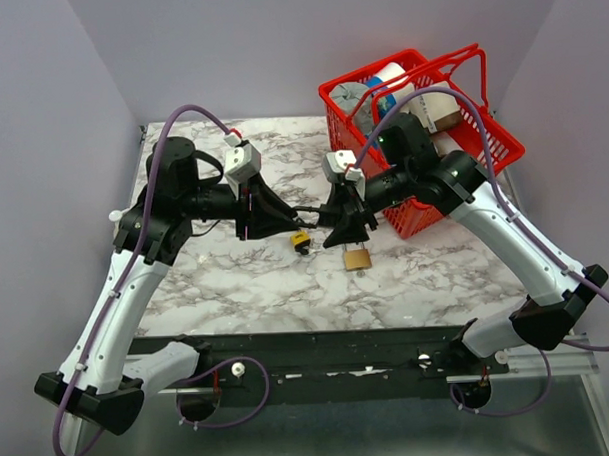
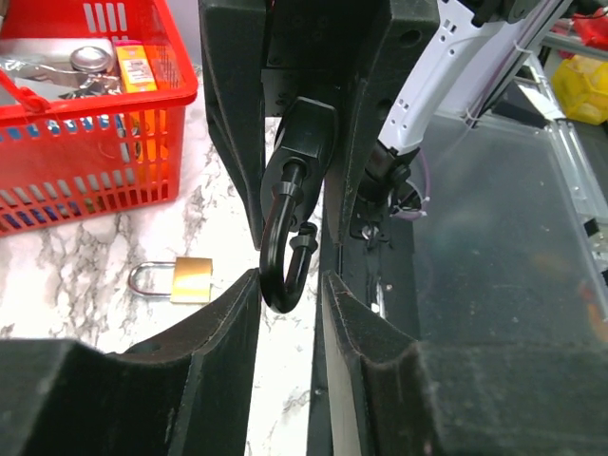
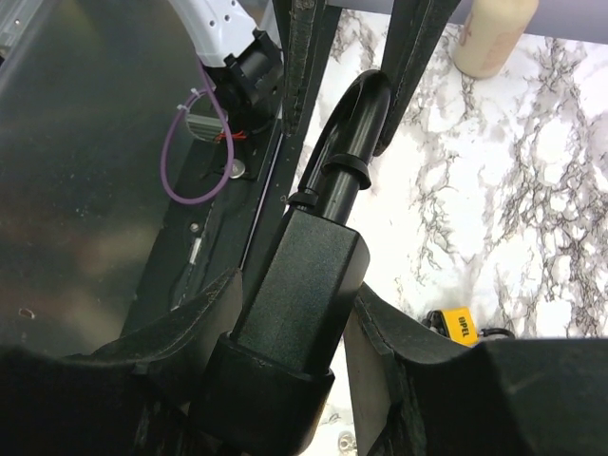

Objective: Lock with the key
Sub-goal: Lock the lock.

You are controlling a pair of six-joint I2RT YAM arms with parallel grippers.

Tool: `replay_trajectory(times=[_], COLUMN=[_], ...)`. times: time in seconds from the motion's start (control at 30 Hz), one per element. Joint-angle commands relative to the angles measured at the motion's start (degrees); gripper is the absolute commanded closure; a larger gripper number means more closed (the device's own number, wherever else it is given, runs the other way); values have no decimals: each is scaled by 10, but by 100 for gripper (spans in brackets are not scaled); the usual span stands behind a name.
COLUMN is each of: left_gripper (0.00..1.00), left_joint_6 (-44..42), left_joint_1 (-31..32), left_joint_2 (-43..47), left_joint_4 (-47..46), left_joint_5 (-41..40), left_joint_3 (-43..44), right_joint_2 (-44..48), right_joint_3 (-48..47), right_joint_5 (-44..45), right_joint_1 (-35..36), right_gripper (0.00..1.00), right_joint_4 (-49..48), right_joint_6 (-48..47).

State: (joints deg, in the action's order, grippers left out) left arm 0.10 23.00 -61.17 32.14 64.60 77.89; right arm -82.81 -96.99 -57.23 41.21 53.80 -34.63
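Note:
My right gripper (image 3: 296,309) is shut on the body of a black padlock (image 3: 306,271), held above the marble table. The padlock's shackle (image 2: 282,280) stands open, one leg out of the body. It points at my left gripper (image 2: 292,281), whose fingers (image 3: 302,57) flank the bend of the shackle closely; one pad touches it and a thin gap shows at the other. In the top view both grippers meet mid-table around the padlock (image 1: 322,215). The key with a yellow tag (image 1: 300,238) lies on the table below them, also seen as the tag (image 3: 460,326).
A brass padlock (image 1: 358,257) lies shut on the table near the right gripper. A red basket (image 1: 481,132) full of items stands at the back right. A beige bottle (image 3: 494,38) stands farther off on the marble table (image 1: 237,290).

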Motion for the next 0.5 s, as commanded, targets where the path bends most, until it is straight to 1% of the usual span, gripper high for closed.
replay_trajectory(times=[0.0, 0.07, 0.17, 0.2, 0.37, 0.47], left_gripper=[66, 68, 91, 100, 100, 100], left_joint_6=[19, 17, 20, 24, 13, 29], left_joint_1=[3, 3, 8, 12, 61, 70], left_joint_2=[-3, -4, -10, -11, -1, -3], left_joint_4=[-22, -22, -30, -36, -54, -76], left_joint_5=[30, 28, 28, 27, 6, 7], left_joint_3=[-6, -8, -8, -8, -27, -38], right_joint_2=[12, 12, 10, 9, -5, -11], right_joint_3=[-21, -21, -22, -23, -31, -39], right_joint_5=[-17, -20, -20, -24, -44, -52], right_joint_1=[5, 6, 11, 12, 12, 13], right_gripper=[99, 99, 99, 99, 99, 99], right_joint_4=[-9, -7, -5, -3, -19, -33], right_joint_6=[-21, -24, -25, -23, 16, 31])
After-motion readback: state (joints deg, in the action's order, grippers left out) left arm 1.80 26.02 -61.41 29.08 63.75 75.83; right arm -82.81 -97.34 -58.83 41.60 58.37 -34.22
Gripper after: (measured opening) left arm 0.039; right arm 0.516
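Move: Just off the left fingertips, the black lock's shackle bend lies between the open fingers, about 1 cm to their right; from the right hand, which holds the lock body, that bend is some 7 cm to the left at much the same height. From the left hand, the brass padlock lies on the table about 8 cm ahead, 10 cm right and 28 cm below, the yellow padlock about 12 cm ahead, 2 cm left and just as low. Closing from under half open to almost shut, the left fingers pinch the end of the black shackle, then the left hand eases about 1 cm to the right towards the lock body, sinking and drawing back slightly. The right hand keeps its grip on the body and drifts about 1.5 cm back, hardly turning. ##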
